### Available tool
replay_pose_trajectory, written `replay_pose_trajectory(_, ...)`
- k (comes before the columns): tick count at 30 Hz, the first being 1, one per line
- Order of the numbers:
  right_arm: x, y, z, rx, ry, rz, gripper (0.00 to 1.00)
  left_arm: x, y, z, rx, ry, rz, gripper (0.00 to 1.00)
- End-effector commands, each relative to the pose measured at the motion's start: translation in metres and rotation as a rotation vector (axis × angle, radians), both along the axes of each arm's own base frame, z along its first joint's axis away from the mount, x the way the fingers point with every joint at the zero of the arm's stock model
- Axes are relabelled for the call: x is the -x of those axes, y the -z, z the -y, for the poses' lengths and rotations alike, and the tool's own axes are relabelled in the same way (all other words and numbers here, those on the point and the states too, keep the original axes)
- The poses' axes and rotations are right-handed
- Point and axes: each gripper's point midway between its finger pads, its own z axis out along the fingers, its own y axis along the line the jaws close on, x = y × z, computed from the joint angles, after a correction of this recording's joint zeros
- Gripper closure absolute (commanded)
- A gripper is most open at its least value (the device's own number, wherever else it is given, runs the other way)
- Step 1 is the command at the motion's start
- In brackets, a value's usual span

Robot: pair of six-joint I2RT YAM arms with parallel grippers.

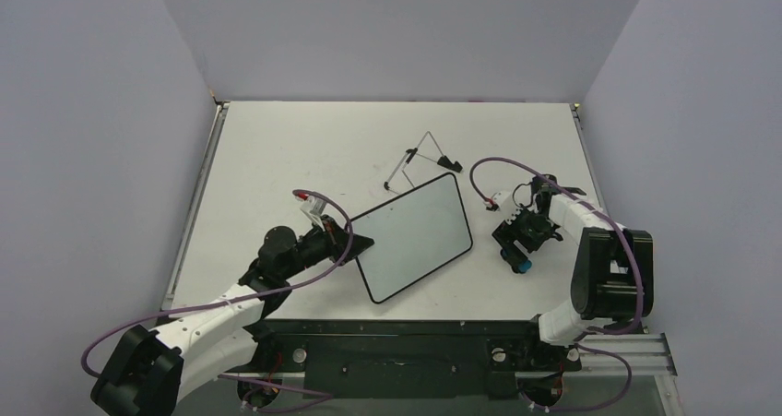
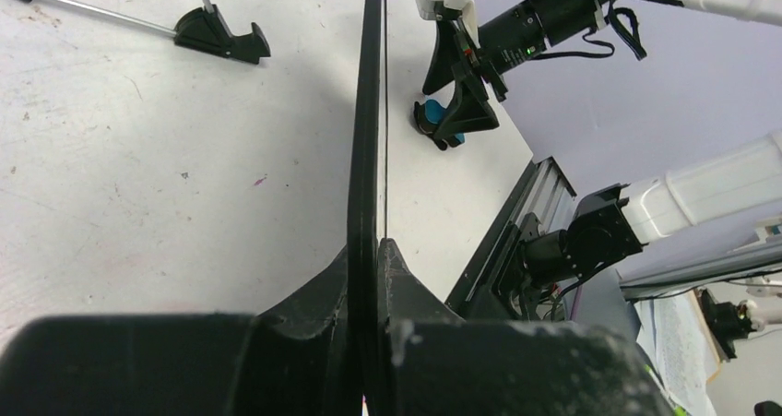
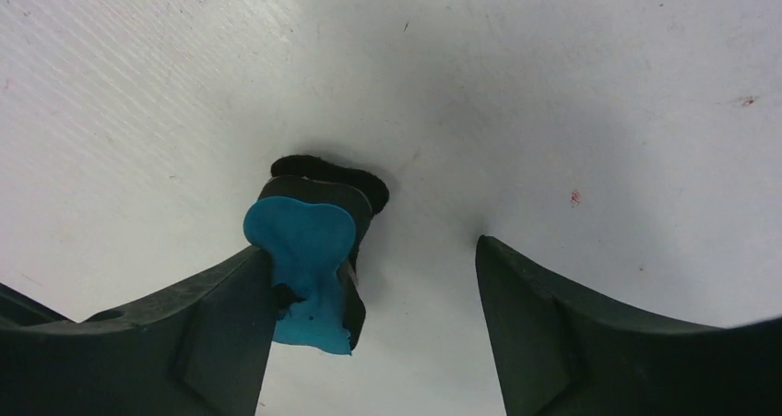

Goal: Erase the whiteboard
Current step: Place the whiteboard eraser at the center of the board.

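The whiteboard (image 1: 415, 236) is white with a thin black frame and its face looks wiped. It is tilted, with my left gripper (image 1: 355, 243) shut on its near left edge. In the left wrist view the board's edge (image 2: 369, 112) runs straight up from between the closed fingers of the left gripper (image 2: 378, 250). My right gripper (image 1: 521, 257) points down at the table to the right of the board, and its jaws stand open. A small blue-and-black eraser (image 3: 309, 250) rests on the table, leaning against the left finger (image 3: 212, 324). The other finger stands well apart from it.
A thin wire easel stand (image 1: 420, 162) with black feet lies behind the board. A metal rail (image 1: 627, 347) runs along the table's front right. Grey walls close in the left, back and right sides.
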Motion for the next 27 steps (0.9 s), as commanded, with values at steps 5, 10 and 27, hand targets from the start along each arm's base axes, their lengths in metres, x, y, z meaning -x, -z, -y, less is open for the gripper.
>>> replay_pose_trajectory(5,-0.011,-0.057,-0.004,-0.042,-0.061,0.161,0.21,0.0,-0.073,0.011,0.036,0.088,0.252,1.0)
replay_pose_trajectory(10,-0.012,-0.108,-0.022,-0.116,-0.183,0.332,0.14,-0.007,-0.081,0.013,0.011,0.085,0.288,1.0)
replay_pose_trajectory(27,-0.022,-0.149,-0.057,-0.353,0.043,0.502,0.09,-0.11,-0.166,-0.005,0.202,-0.413,0.399,1.0)
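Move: The eraser sits between the right hand's parted fingers, about 2 cm back and 1 cm left of its hand point and just below it. The stand lies flat some 27 cm ahead and 28 cm left of the right hand. From the left hand, which already grips the whiteboard's left edge, the stand is about 30 cm ahead, 20 cm right and 15 cm below; the eraser is roughly 43 cm right, 3 cm ahead and 15 cm below. Right hand opens wider and rises some 13 cm off the eraser; left carries the whiteboard forward and up, stand-wards. ##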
